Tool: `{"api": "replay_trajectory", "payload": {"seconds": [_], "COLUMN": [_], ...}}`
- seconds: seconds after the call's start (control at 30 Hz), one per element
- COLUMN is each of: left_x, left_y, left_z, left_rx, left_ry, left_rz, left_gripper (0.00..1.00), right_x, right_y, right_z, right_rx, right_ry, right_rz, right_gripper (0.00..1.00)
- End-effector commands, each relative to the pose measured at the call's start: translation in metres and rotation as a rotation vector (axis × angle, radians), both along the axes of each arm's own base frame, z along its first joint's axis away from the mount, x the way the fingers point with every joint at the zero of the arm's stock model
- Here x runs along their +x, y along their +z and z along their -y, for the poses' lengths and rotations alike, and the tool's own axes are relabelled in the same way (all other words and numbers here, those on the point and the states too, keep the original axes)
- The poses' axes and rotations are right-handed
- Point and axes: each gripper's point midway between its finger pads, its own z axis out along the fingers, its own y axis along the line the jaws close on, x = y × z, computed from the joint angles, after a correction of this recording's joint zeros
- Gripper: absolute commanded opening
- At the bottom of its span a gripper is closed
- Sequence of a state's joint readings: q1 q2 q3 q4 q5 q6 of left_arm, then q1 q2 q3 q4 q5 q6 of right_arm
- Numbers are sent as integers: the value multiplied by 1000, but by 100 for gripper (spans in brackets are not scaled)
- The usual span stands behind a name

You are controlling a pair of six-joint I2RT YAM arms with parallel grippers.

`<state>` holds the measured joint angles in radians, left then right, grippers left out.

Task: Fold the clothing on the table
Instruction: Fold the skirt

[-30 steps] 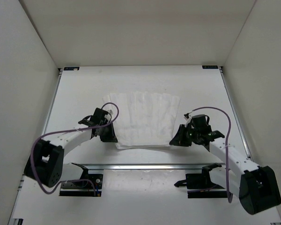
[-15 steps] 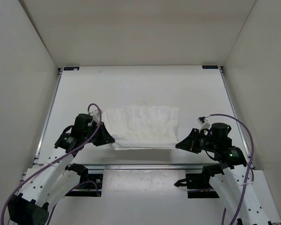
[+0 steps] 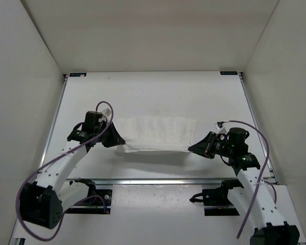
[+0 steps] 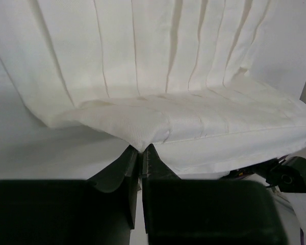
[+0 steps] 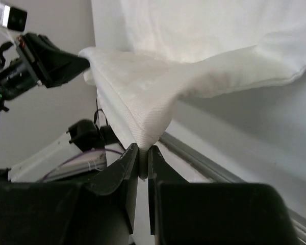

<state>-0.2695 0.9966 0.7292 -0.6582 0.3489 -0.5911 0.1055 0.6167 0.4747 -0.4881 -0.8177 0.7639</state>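
The clothing (image 3: pixel 155 133), white and pleated, lies across the middle of the table (image 3: pixel 158 94), its near hem raised off the surface and casting a shadow. My left gripper (image 3: pixel 118 143) is shut on the hem's left corner; in the left wrist view that corner (image 4: pixel 137 133) is pinched between the dark fingers (image 4: pixel 120 171). My right gripper (image 3: pixel 193 148) is shut on the hem's right corner, and the right wrist view has the fabric (image 5: pixel 143 115) bunched into its jaws, with the left gripper (image 5: pixel 66 64) holding the far end.
A metal rail (image 3: pixel 158 180) runs along the table's near edge, with the arm bases (image 3: pixel 214 196) on the near side of it. White walls (image 3: pixel 25 87) enclose the table on the left, right and back.
Both grippers have raised the near hem nearly straight up. The visible cloth looks shorter front to back than one second ago.
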Motion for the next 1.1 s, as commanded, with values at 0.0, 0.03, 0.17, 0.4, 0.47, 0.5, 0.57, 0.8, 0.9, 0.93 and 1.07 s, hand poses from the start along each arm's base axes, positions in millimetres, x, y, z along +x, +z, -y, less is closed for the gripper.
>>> {"api": "replay_trajectory", "payload": {"seconds": [0.0,0.03,0.17,0.4,0.47,0.5,0.57,0.8,0.9,0.93,1.07], "left_x": [48,56,83,100,100,101,97,64,45,40,22], "left_y": [3,1,2,16,28,31,43,70,73,71,75], "left_z": [-10,-8,-5,1,0,-2,-4,1,0,0,0], "left_rx": [18,-2,-22,-32,-27,-21,-24,-42,-57,-60,-87], "left_ry": [104,114,141,116,116,120,123,85,75,74,71], "left_rz": [85,84,97,109,130,142,157,208,219,212,228], "left_gripper": [0,0,0,0,0,0,0,0,0,0,0], "right_x": [50,60,98,132,131,127,120,78,58,52,31], "right_y": [10,12,19,36,45,51,59,69,67,64,68], "right_z": [12,15,25,40,43,39,36,37,37,38,37], "right_rx": [84,69,1,-117,-200,-220,-214,-211,-194,-196,-185], "right_ry": [-143,-157,-196,-189,-179,-165,-155,-150,-139,-145,-138], "right_rz": [94,114,153,252,264,268,277,287,272,260,245], "right_gripper": [0,0,0,0,0,0,0,0,0,0,0]}}
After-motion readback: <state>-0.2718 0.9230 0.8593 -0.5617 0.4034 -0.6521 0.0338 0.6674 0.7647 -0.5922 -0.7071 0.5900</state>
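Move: Both hands hold the skirt's near edge up by its corners, roughly 30 cm apart. From the left hand the pleated far part lies about 9 cm ahead, 15 cm right and 11 cm down; the front rail is some 16 cm straight back, 13 cm down. From the right hand that far part lies about 13 cm ahead, 15 cm left and 15 cm down. Still pinching the skirt, both hands swing forward some 10 cm, then rise about 10 cm, drawing back. ##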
